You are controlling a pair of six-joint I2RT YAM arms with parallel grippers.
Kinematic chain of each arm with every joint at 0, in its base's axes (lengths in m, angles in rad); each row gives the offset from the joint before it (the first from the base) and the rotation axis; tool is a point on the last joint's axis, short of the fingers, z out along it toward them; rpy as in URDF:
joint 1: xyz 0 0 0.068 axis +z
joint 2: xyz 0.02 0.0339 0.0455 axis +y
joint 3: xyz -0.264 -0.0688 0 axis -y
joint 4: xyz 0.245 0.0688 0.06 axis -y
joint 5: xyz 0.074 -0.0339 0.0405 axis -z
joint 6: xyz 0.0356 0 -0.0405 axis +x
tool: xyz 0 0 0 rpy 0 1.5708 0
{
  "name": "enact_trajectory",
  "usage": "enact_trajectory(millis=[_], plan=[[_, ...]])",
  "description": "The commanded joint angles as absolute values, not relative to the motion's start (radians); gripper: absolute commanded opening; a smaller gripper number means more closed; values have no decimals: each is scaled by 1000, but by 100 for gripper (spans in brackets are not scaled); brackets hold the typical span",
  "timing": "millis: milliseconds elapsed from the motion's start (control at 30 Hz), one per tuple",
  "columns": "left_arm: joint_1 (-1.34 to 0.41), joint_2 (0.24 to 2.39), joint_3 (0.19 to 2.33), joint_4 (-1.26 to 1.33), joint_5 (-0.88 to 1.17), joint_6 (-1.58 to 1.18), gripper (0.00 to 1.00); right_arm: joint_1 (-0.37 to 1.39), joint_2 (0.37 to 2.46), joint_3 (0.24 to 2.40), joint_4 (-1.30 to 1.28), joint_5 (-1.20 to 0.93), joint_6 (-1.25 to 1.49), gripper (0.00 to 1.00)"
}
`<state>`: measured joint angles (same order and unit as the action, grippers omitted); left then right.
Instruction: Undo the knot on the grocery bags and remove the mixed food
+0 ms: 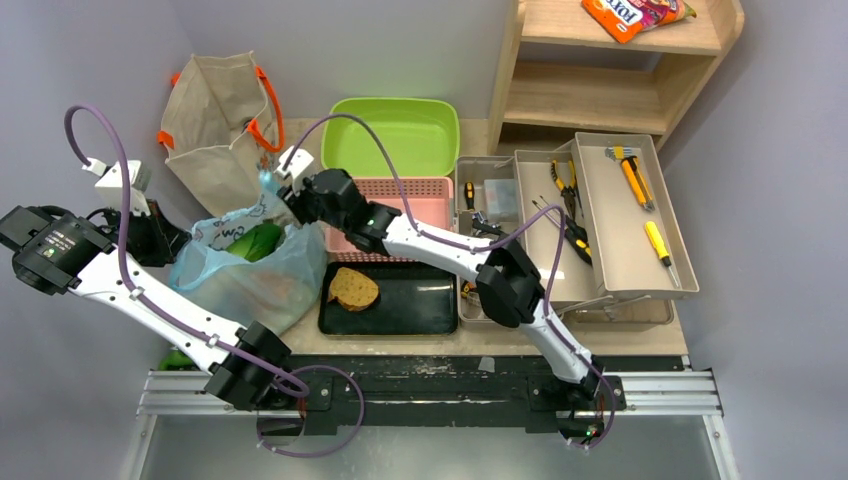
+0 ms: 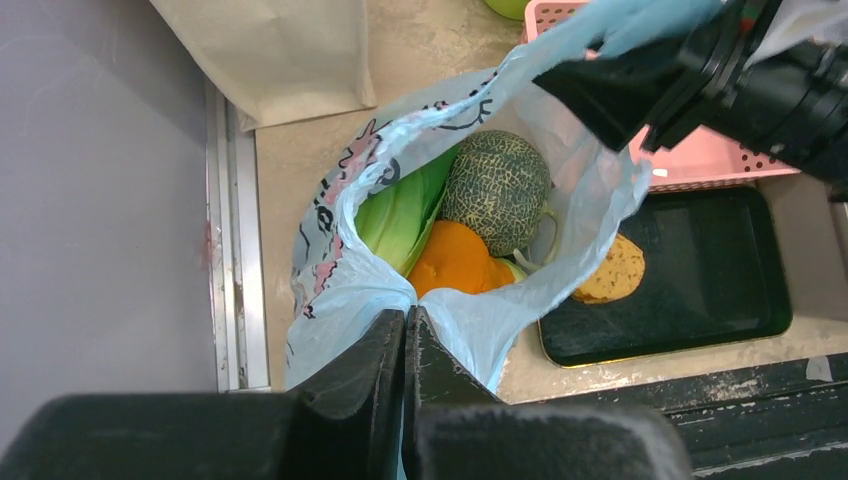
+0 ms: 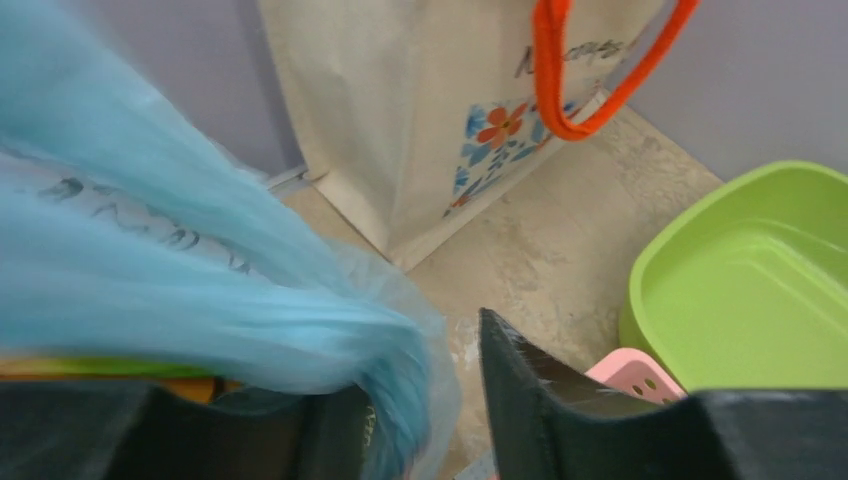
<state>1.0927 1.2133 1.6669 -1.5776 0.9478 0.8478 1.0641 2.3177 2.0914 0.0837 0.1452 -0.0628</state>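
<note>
The light-blue plastic bag [image 1: 245,275] stands with its mouth open, and the knot is out of view. Inside it lie a round green melon [image 2: 497,185], leafy greens [image 2: 400,215] and an orange fruit [image 2: 455,260]. My left gripper [image 2: 410,315] is shut on the bag's near rim. At the far rim my right gripper [image 3: 440,370] has its jaws apart. A stretched bunch of the blue plastic [image 3: 150,280] lies over its left finger, with a gap to the right finger [image 3: 520,380]. The beige canvas tote [image 1: 215,130] stands behind the bag.
A green basin [image 1: 392,130] and a pink basket [image 1: 420,200] sit right of the bag. A brown bread slice [image 1: 353,288] lies on the black tray [image 1: 400,305]. Further right are a grey toolbox [image 1: 600,220] and a wooden shelf [image 1: 620,70].
</note>
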Motion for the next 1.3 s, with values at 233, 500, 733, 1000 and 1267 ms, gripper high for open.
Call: enact_trajectory(millis=[233, 500, 733, 1000, 1267], plan=[[1099, 1210, 1673, -1659, 923, 778, 0, 973, 2217, 2184, 227, 22, 93, 19], [1100, 1213, 1661, -1639, 917, 780, 0, 973, 2250, 2252, 246, 28, 82, 31], [1099, 1211, 1656, -1585, 903, 741, 0, 979, 2307, 2366, 260, 33, 76, 24], [1044, 1210, 1735, -1357, 822, 516, 0, 979, 2218, 2287, 376, 34, 86, 0], [899, 1415, 1964, -1294, 562, 420, 0, 979, 2216, 2242, 339, -37, 116, 0]])
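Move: The right hand, fingers half open, has the grocery bag's right rim practically at its finger pads; the leafy vegetable in the bag lies about 6 cm back, 8 cm left and 12 cm below. The tote bag stands some 15 cm ahead and 14 cm left, the pink basket 2 cm ahead and 18 cm right, 20 cm below. From the left hand, already pinching the bag's left rim, that right rim is roughly 15 cm ahead, 17 cm right and 8 cm lower. The right hand pushes about 4 cm forward while its fingers narrow on the blue plastic, then climbs to some 14 cm above its start, tips tilting up about 20 degrees, the fingers easing open a little on the way before shutting fully to pinch the right rim. The left hand keeps its shut pinch on the left rim, sinks about a centimetre while the right rises, then pulls left, forward and up by some 6 cm, away from its start, swinging about 10 degrees counter-clockwise. ##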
